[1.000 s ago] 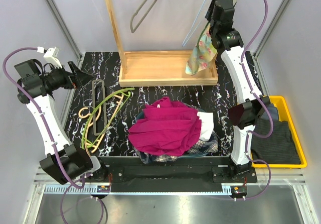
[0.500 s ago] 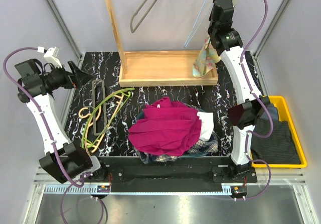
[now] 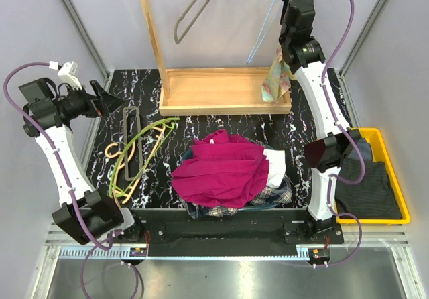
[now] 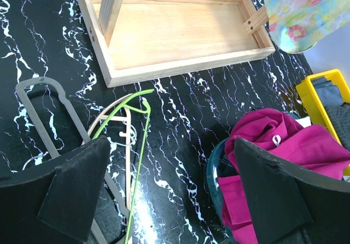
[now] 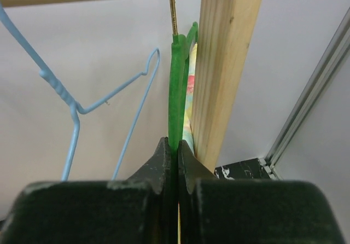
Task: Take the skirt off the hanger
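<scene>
The floral skirt hangs at the right end of the wooden rack, on a green hanger whose gold hook is over the rail. In the right wrist view only a strip of the skirt shows, behind the hanger and beside the right post. My right gripper is shut on the hanger's near green arm, some way below the hook; from above it is high at the rail. My left gripper stands open above the table's left side, holding nothing. The skirt shows at the top right of its view.
The rack's wooden base tray and left post stand at the back. A grey hanger and a blue wire hanger hang on the rail. Loose hangers lie left. A magenta clothes pile lies in the middle, a yellow bin at the right.
My right gripper has closed on the green hanger. The skirt has swung right and now hangs narrower by the rack's right post. The left arm has not moved.
</scene>
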Available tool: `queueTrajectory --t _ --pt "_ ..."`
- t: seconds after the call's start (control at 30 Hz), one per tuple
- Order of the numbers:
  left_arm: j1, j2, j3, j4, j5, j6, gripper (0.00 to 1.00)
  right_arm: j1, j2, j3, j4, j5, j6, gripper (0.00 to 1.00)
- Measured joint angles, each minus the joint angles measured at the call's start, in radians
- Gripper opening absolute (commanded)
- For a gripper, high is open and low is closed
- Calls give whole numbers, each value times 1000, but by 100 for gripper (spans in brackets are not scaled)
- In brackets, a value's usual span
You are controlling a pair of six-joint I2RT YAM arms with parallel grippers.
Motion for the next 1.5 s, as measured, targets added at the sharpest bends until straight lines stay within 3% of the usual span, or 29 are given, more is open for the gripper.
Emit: queueTrajectory --t 0.37,0.77,0.97,1.1,1.5 --pt "0 0 0 14 10 -15 99 0 -2 15 89 -94 -29 0" --pt "0 2 0 66 43 -67 99 32 -439 -620 97 -357 77 0" --pt "-29 18 11 109 93 -152 99 63 -658 -735 -74 -426 88 0" --pt "-119 23 56 144 143 -228 99 63 -811 -738 -186 -431 97 0" --pt "-615 23 219 327 183 -331 99 63 -1117 -585 -524 -392 150 0"
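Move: The floral skirt hangs on the green hanger already pinched in the right fingers, its middle some 6 cm ahead of that hand and 18 below; the wooden rail carrying the hook is about 8 cm ahead and 12 above. The blue hanger hangs about 9 cm left and 3 ahead, the right post 5 cm right and 8 ahead. From the open left hand the skirt lies roughly 30 cm ahead and 52 to the right, about level. The green hanger with its skirt is raised about 3 cm at the rail, then drawn back some 35 cm by the right hand, which dips before climbing again, swings it nearly 30 degrees counter-clockwise and keeps its pinch. Late on, the empty left hand swings right some 20 cm towards the skirt, also rising and turning clockwise, fingers still wide open. ##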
